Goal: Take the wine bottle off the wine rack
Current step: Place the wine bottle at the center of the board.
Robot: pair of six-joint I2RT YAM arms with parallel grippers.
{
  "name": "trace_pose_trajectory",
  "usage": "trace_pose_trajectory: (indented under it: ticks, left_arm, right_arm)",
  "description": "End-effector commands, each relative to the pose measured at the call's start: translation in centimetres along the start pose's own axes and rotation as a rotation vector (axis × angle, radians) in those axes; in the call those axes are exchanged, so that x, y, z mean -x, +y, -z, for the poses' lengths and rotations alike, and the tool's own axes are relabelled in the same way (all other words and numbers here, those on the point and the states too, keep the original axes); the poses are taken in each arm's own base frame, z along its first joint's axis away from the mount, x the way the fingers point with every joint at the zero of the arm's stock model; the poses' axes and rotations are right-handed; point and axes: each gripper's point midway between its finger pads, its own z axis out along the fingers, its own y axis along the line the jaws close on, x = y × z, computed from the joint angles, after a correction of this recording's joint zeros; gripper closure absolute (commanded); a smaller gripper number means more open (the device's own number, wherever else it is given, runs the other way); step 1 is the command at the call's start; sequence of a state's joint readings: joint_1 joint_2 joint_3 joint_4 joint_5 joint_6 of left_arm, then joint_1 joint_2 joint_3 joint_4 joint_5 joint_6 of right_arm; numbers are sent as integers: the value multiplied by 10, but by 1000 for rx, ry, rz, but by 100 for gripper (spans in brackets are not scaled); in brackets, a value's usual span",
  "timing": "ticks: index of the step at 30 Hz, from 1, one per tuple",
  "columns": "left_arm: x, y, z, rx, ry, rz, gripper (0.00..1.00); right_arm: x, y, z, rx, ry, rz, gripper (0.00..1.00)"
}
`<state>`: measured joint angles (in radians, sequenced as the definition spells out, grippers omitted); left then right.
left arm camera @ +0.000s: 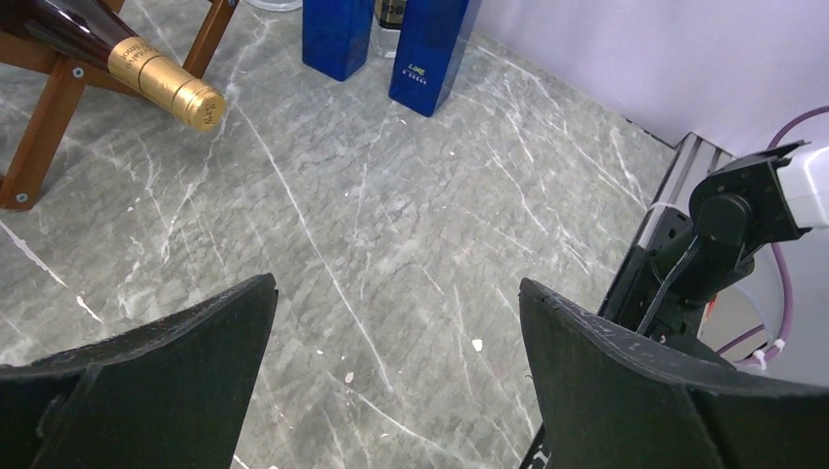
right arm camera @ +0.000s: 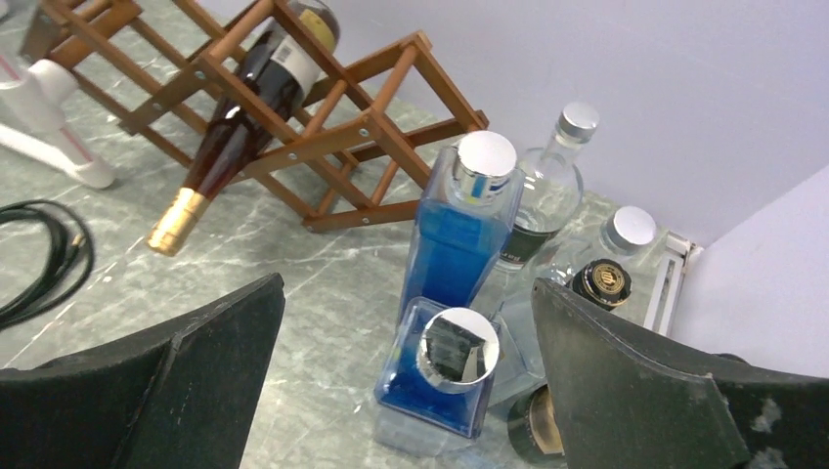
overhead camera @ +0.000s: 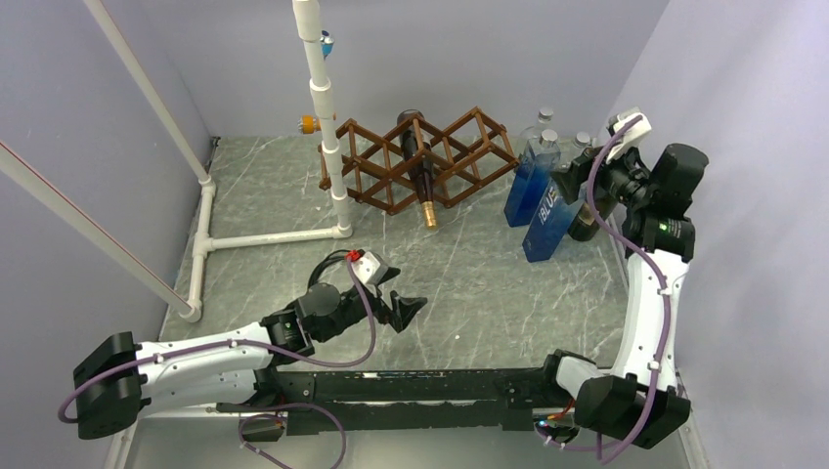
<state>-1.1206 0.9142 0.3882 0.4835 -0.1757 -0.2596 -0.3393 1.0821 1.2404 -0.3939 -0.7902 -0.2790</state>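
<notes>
The dark brown wooden wine rack (overhead camera: pixel 459 156) stands at the back of the table. A dark wine bottle (overhead camera: pixel 418 166) lies in one of its cells, its gold-foil neck (overhead camera: pixel 428 213) pointing down toward the front. The right wrist view shows the wine bottle (right arm camera: pixel 244 103) in the wine rack (right arm camera: pixel 367 132); the left wrist view shows its gold neck (left arm camera: pixel 166 83). My left gripper (overhead camera: pixel 406 311) hovers open low over the table, well in front of the rack, with bare tabletop between its fingers (left arm camera: pixel 147 371). My right gripper (right arm camera: pixel 406 288) is open and empty above the standing bottles to the rack's right.
Two blue square bottles (overhead camera: pixel 533 186) (right arm camera: pixel 459 234), clear bottles (right arm camera: pixel 552 186) and dark capped bottles (right arm camera: pixel 599 281) cluster at the back right under my right gripper (overhead camera: pixel 577 195). A white PVC pipe frame (overhead camera: pixel 327 117) stands left of the rack. A black cable (right arm camera: pixel 39 254) lies on the table.
</notes>
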Motion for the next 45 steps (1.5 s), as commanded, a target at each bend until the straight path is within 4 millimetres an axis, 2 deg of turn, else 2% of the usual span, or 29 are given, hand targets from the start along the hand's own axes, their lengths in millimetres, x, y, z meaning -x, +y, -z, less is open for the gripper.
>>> trace_pose_trajectory:
  ticks: [1, 6, 10, 18, 24, 33, 39, 45]
  left_arm:
    - [25, -8, -6, -23, -37, 74, 0]
    - [29, -5, -11, -10, -21, 118, 0]
    - [29, -3, -15, 5, 3, 137, 1]
    - [25, 5, -12, 48, 32, 156, 0]
    - [29, 14, -3, 96, 34, 155, 0]
    - [28, 30, 13, 174, 37, 139, 1]
    - [21, 43, 26, 231, 34, 143, 0]
    - [18, 51, 36, 261, 12, 160, 1]
  right_arm:
    - [34, 25, 17, 99, -33, 45, 0]
    - [49, 54, 27, 221, -50, 42, 0]
    - [51, 79, 27, 324, -34, 55, 0]
    - [23, 133, -1, 473, 65, 89, 0]
    - [-13, 171, -26, 549, 163, 106, 0]
    - [-45, 188, -67, 527, 242, 86, 0]
    - [-65, 188, -97, 478, 298, 21, 0]
    - [-75, 180, -128, 357, 299, -39, 0]
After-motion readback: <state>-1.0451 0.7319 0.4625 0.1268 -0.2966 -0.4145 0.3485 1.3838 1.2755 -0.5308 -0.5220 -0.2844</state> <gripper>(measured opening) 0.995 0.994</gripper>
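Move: The wine bottle's middle, still in the rack, lies about 28 cm to the right hand's left, 12 cm ahead and some 20 cm below. The near blue bottle stands about 3 cm ahead and 3 cm right of that hand, the far one 11 cm ahead and 3 cm left, both some 22 cm below. From the left hand the wine bottle is roughly 29 cm ahead, 4 cm right and 5 cm below. Right hand, open, arcs some 20 cm left, then down towards the wine bottle's neck; left hand drifts left. ##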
